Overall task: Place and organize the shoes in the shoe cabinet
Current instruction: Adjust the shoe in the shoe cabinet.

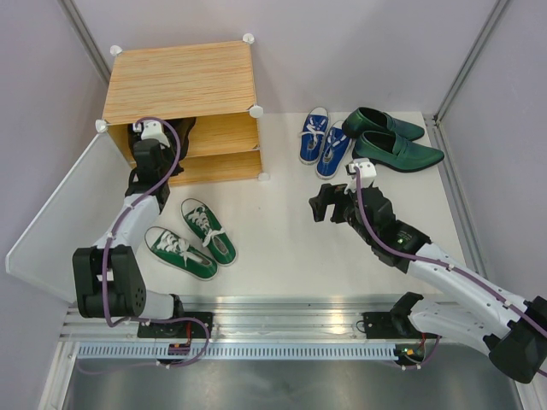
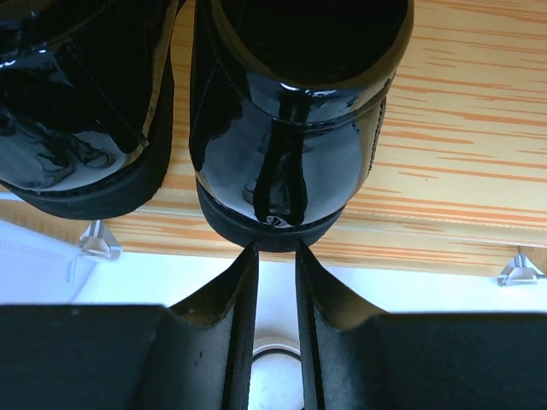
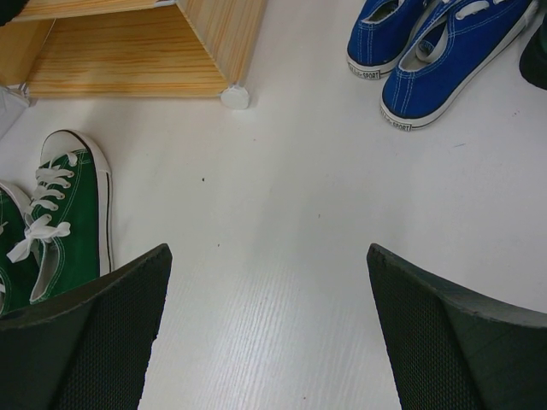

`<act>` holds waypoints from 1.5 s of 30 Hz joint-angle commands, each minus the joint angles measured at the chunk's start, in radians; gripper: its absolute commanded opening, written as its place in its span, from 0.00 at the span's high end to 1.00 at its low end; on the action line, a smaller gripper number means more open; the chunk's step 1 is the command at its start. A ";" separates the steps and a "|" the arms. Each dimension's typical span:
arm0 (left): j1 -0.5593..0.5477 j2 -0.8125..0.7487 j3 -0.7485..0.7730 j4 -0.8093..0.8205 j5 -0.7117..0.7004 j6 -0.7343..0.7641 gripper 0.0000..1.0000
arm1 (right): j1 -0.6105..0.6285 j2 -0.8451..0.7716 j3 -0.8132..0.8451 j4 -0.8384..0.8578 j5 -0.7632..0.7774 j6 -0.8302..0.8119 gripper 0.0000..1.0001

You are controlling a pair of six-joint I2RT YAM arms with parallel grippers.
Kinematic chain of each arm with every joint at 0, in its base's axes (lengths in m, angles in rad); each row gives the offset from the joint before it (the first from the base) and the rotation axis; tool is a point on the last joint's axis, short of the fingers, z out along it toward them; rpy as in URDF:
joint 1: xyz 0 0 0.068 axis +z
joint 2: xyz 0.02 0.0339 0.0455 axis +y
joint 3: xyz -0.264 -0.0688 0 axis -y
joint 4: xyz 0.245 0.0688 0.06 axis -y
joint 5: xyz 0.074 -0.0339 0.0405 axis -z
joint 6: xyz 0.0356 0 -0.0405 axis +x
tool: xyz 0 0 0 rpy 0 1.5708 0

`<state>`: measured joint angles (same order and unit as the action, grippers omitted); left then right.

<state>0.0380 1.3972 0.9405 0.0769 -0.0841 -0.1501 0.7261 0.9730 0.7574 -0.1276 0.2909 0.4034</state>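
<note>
The shoe cabinet [image 1: 184,81] stands at the back left, its frosted door [image 1: 60,213] swung open toward me. My left gripper [image 1: 147,130] reaches into the upper shelf. In the left wrist view its jaws [image 2: 276,248] are open by only a narrow gap, with nothing between them and their tips against the heel of a shiny black boot [image 2: 291,128]. The other boot [image 2: 77,102] stands to its left on the shelf [image 2: 461,128]. The green sneakers [image 1: 192,239] lie in front of the cabinet. My right gripper [image 1: 323,205] hovers wide open and empty over the table [image 3: 267,252].
The blue sneakers [image 1: 323,141] and dark-green loafers [image 1: 393,141] sit at the back right. In the right wrist view a green sneaker [image 3: 68,213] lies at the left, the blue pair [image 3: 436,51] at the upper right, and the cabinet's corner connector [image 3: 235,96] between them.
</note>
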 commanded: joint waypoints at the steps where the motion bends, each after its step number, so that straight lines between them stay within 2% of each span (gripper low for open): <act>1: 0.003 0.026 0.044 0.060 0.001 0.038 0.73 | -0.005 0.003 0.003 0.022 0.025 -0.009 0.02; 28: 0.003 0.066 0.089 0.049 0.010 0.057 0.70 | -0.004 0.004 0.005 0.020 0.024 -0.012 0.02; 34: 0.002 0.040 0.081 0.021 0.020 0.049 0.63 | -0.004 0.003 0.005 0.020 0.019 -0.012 0.02; 37: 0.002 -0.015 0.048 0.000 0.030 -0.003 0.50 | -0.004 0.004 0.007 0.020 0.010 -0.012 0.02; 41: 0.002 -0.108 -0.006 -0.034 0.014 -0.051 0.39 | -0.004 0.003 0.007 0.022 -0.002 -0.006 0.02; 45: 0.002 -0.171 -0.034 -0.106 0.004 -0.081 0.38 | -0.004 0.000 0.003 0.020 -0.016 -0.003 0.02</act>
<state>0.0380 1.2846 0.9180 0.0212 -0.0753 -0.1738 0.7242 0.9760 0.7574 -0.1276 0.2859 0.4030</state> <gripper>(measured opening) 0.617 0.982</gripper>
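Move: The left hand's nearly closed fingertips are at the heel of the right-hand black shoe on the cabinet's upper shelf; its middle is about 16 cm ahead, 2 cm right and 1 cm up. The other black shoe lies alongside, some 17 cm ahead and 6 cm left. Of the green shoes on the table 18 cm below, the nearer is about 14 cm back and 7 cm right. From the right hand, the aimed-at shoe lies roughly 30 cm forward, 41 cm left and 2 cm lower. Forward in two small nudges, barely 1.5 cm in all, the left hand pushes its nearly closed fingertips against the black shoe's heel, pressing it deeper along the shelf. After a brief hold there, the fingers open to a little over half as the hand comes free of the heel, drawing back about 3.5 cm and rising some 2.5 cm. ##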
